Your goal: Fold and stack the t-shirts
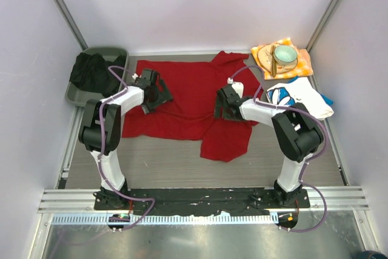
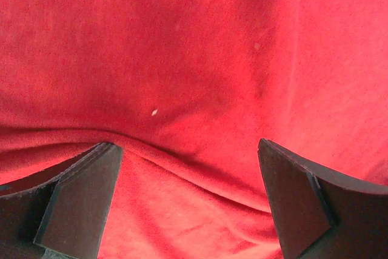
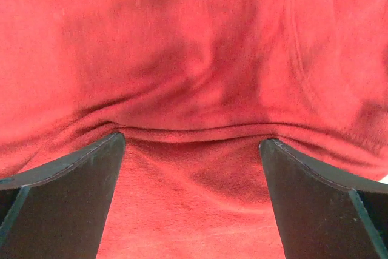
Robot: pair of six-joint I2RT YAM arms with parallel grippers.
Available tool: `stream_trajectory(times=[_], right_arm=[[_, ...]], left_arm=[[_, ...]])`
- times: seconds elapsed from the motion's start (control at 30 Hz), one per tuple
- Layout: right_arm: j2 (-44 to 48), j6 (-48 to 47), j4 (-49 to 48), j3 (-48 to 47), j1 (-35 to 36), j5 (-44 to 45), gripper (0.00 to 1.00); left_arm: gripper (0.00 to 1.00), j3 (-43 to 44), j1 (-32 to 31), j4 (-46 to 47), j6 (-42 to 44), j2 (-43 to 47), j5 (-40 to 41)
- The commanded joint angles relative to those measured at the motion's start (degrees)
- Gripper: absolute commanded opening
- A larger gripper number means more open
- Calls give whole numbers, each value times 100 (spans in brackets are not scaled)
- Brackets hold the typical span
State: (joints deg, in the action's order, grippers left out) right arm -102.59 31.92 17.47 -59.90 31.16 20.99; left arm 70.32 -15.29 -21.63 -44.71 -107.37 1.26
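A plain red t-shirt (image 1: 188, 104) lies spread and rumpled across the middle of the table. My left gripper (image 1: 159, 95) is down on its left part, jaws open. In the left wrist view the left gripper (image 2: 188, 145) straddles a raised fold of the red t-shirt (image 2: 194, 59). My right gripper (image 1: 221, 106) rests on the shirt's right part, also open. In the right wrist view the right gripper (image 3: 193, 139) has a ridge of red t-shirt (image 3: 194, 47) bunched between its fingertips. The white printed t-shirt (image 1: 297, 98) lies crumpled at the right, with blue cloth (image 1: 327, 98) showing beside it.
A dark bin (image 1: 112, 50) holding black cloth (image 1: 91, 71) stands at the back left. An orange-yellow cloth (image 1: 303, 62) with a bowl (image 1: 285, 56) sits at the back right. Walls close in on both sides, and a metal rail (image 1: 200, 201) runs along the near edge.
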Motion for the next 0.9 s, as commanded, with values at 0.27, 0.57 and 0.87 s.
stream_trajectory(times=[0.27,0.57,0.87], right_arm=[[-1430,-54,528,-1454,-707,-87,99],[-1879,-28,661,-1965,-830,-104,100],[-975,42,484,-1068,-743,-113,100]], left_arm=[[100,912,597,1,-38,-908,147],[100,992,720,80,-161,-961,95],[100,18,457,457,-310,-294,112]])
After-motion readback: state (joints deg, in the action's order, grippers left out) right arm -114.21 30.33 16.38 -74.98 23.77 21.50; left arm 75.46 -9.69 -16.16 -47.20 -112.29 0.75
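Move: Both open hands are already down on the red t-shirt; its middle lies about 10 cm to the right of the left hand and level with it, and some 11 cm left and 4 cm ahead of the right. The grey bin stands roughly 18 cm left and 9 cm ahead of the left hand. From the right hand, the white t-shirt is about 21 cm right and 3 cm ahead, the yellow cloth 16 cm right and 19 cm ahead. Both hands keep pushing the cloth forward with open fingertips, right about 9 cm, left 6 and veering leftward. ##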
